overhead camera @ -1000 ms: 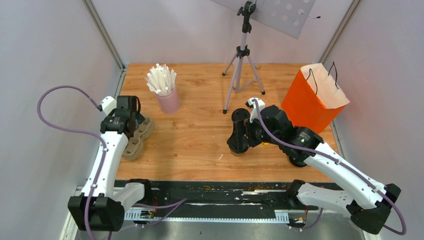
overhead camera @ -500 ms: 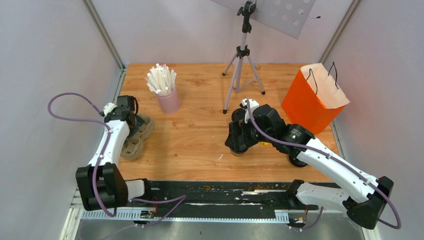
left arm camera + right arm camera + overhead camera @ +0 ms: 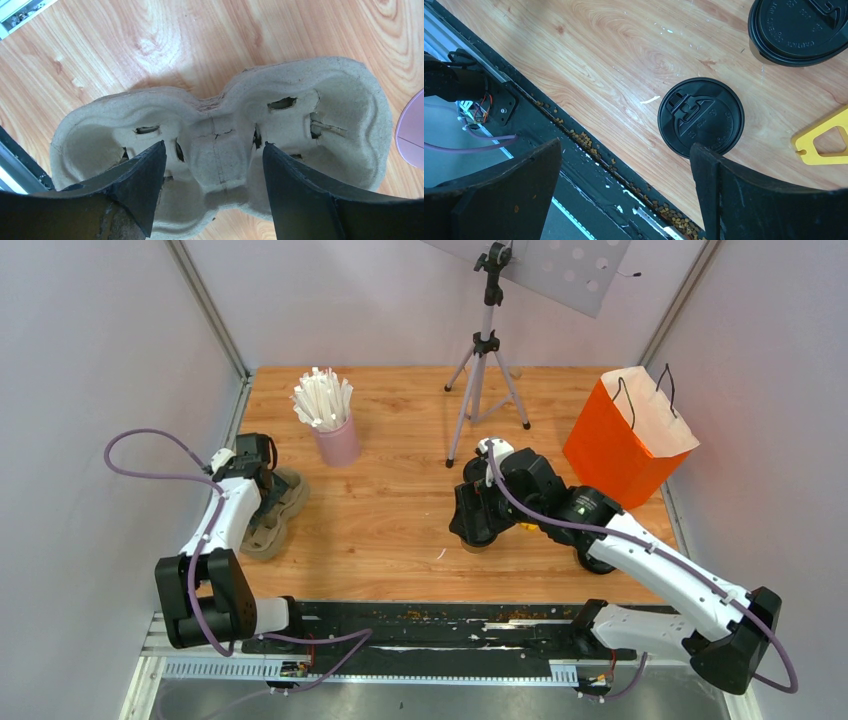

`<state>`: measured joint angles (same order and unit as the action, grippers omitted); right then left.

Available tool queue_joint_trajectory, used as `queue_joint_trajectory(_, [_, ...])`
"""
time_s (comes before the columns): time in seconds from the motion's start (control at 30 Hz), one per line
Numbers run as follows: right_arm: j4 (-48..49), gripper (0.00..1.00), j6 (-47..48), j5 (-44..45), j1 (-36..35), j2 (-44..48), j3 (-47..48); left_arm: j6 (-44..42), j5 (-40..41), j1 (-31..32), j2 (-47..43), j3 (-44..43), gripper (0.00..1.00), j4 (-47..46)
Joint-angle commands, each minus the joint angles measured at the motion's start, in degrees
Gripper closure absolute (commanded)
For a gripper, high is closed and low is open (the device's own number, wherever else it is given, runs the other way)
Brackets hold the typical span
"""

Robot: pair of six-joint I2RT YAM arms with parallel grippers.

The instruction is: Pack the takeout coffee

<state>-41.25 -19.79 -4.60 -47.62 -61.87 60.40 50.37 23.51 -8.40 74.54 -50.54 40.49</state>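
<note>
The takeout coffee [image 3: 701, 117] shows from above as a round black lid on the wood; in the top view a sliver of its kraft-brown wall [image 3: 478, 544] peeks out under my right wrist. My right gripper [image 3: 625, 145] hangs open above it with nothing between the fingers. Its right fingertip [image 3: 704, 160] overlaps the lid's near edge. The grey-brown pulp cup tray [image 3: 220, 150] lies at the table's left side [image 3: 272, 512]. My left gripper [image 3: 214, 145] stands open, one finger in each hollow beside the tray's middle ridge.
A second, larger-looking black lid [image 3: 799, 27] and a yellow plastic piece [image 3: 824, 142] lie beyond the cup. A pink cup of white sticks [image 3: 335, 435], a tripod [image 3: 485, 370] and an orange paper bag [image 3: 625, 435] stand farther back. The black rail [image 3: 589, 165] borders the near edge.
My left arm has lowered while its gripper stays over the tray, jaws slightly narrower. My right wrist has dropped slightly over the cup.
</note>
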Motion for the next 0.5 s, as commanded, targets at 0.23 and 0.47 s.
queue_joint_trajectory(0.23, [1.81, 0.0, 0.54, 1.39, -0.42, -0.47, 0.43, -0.81, 0.9, -0.65, 0.27, -0.14, 0.33, -2.07])
queue_joint_trajectory(0.47, [1.18, 0.01, 0.73, 1.59, -0.33, -1.32, 0.62, -0.71, 0.75, -0.59, -1.27, 0.64, 0.46, -1.82])
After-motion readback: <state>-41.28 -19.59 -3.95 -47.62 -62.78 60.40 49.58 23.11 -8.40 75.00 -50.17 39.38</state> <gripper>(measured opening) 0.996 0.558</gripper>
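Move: The cardboard cup carrier lies directly under the left hand, its middle bridge practically at the hand point and some 2 cm lower, with the open fingers already on either side of that bridge. The pink straw cup stands about 13 cm farther out and 11 cm to the right of the left hand, roughly level in height. From the right hand, waiting over the front lidded cup, the carrier lies some 38 cm to the left, about 5 cm farther out and 13 cm lower. The left hand stays in place over the cup carrier, its short descent all but over, with the fingers still pointing steeply down and the wrist not turning. Its two fingers draw in along the carrier's length from either side of the middle bridge, from about four fifths open to a little over half, until the tips sit right beside the bridge's walls, though a firm pinch can't be seen yet. ##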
